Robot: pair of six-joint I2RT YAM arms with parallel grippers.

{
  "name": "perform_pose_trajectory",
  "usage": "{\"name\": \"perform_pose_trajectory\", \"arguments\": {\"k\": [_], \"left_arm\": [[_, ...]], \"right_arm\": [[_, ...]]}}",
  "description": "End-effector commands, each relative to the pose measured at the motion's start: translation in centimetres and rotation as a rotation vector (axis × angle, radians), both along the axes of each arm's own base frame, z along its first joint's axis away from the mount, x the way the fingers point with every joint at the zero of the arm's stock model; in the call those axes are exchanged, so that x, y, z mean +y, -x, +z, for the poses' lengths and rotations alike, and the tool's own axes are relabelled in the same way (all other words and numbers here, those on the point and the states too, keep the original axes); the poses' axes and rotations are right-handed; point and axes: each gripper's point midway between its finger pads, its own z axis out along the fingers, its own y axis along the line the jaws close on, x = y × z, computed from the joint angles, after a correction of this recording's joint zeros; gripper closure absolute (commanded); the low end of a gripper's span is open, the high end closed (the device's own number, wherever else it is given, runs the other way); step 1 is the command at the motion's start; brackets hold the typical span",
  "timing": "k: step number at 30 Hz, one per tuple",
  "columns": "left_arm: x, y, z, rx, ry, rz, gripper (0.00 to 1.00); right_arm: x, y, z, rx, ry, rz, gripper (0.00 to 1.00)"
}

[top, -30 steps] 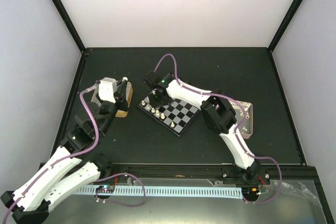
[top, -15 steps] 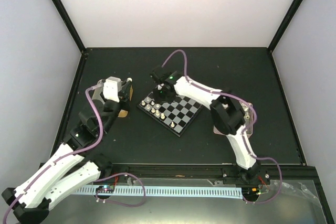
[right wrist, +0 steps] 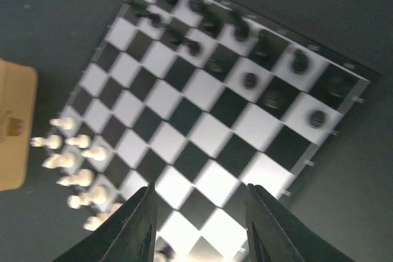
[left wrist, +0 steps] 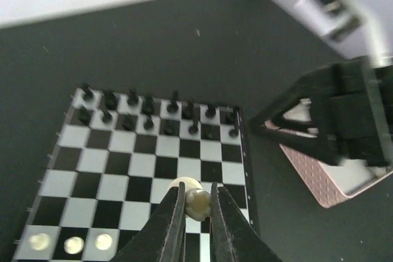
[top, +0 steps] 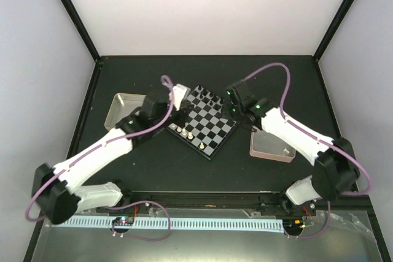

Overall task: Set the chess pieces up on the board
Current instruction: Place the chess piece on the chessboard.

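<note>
The board (top: 212, 128) lies at the table's middle, also in the left wrist view (left wrist: 116, 170) and the right wrist view (right wrist: 202, 121). Black chess pieces (top: 209, 97) fill its far rows (left wrist: 147, 111) (right wrist: 245, 59). Several cream-white pieces (top: 184, 132) stand along its near-left edge (right wrist: 73, 164). My left gripper (top: 182, 104) hangs over the board's left part, shut on a cream-white piece (left wrist: 198, 204) held above the squares. My right gripper (top: 235, 107) is at the board's right corner, open and empty (right wrist: 199, 191).
A pink tray (top: 270, 145) lies right of the board, under my right arm; it also shows in the left wrist view (left wrist: 319, 179). A tan tray (top: 123, 110) sits left of the board. The tan tray (right wrist: 12, 133) is at the right wrist view's left edge.
My left arm has swung from the tan tray over to the board, carrying a cream-white piece. My right arm has pulled back from the board's far-left part to its right corner.
</note>
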Motion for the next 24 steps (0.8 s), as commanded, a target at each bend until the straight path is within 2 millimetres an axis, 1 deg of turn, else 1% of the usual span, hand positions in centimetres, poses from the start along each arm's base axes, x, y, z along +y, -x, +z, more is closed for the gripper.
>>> {"name": "perform_pose_trajectory", "arguments": {"k": [1, 3, 5, 8, 10, 13, 16, 20, 22, 24], "left_arm": [[-4.1, -0.1, -5.3, 0.296, -0.061, -0.098, 0.98], [-5.6, -0.5, -8.1, 0.386, -0.121, -0.116, 0.98], [-6.3, -1.1, -10.4, 0.443, -0.190, -0.101, 0.98], [-7.2, -1.9, -13.4, 0.509, -0.271, -0.086, 0.98], [-7.4, -2.3, -15.0, 0.557, -0.310, -0.069, 0.98], [-7.5, -2.6, -16.7, 0.589, -0.344, -0.051, 0.98], [-7.2, -2.8, -18.2, 0.609, -0.372, -0.024, 0.99], [-6.8, -3.2, -19.6, 0.601, -0.381, 0.009, 0.98], [-6.8, -3.1, -20.0, 0.604, -0.372, 0.011, 0.96], [-6.8, -2.9, -20.1, 0.608, -0.363, 0.009, 0.91]], "right_arm": [[-5.8, 0.6, -0.1, -0.065, 0.079, -0.152, 0.59], [-7.6, 1.2, -0.2, -0.071, 0.101, -0.179, 0.59], [-8.6, 1.7, -0.3, -0.078, 0.108, -0.192, 0.58], [-9.4, 2.4, -0.7, -0.078, 0.102, -0.204, 0.58], [-9.8, 2.7, -1.0, -0.071, 0.097, -0.209, 0.58], [-10.2, 3.0, -1.4, -0.064, 0.093, -0.210, 0.57], [-10.5, 3.2, -1.7, -0.062, 0.094, -0.209, 0.57], [-10.6, 3.4, -1.6, -0.068, 0.091, -0.204, 0.56], [-10.6, 3.4, -1.5, -0.071, 0.093, -0.201, 0.56], [-10.6, 3.3, -1.4, -0.071, 0.089, -0.199, 0.56]]}}
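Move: The left hand holds a white chess piece high over the board; its spot on the near side lies about 3 cm ahead, 7 cm to the right and 21 cm below. The middle white piece stands some 1 cm ahead and 2 cm right of this hand, the near white piece about 2 cm back and 6 cm right, both about 22 cm down. From the empty right hand the spot is roughly 4 cm back, 8 cm left and 12 cm below. Left hand takes its piece some 20 cm down and rightward towards the board, tipping down; right hand retreats rightward. ##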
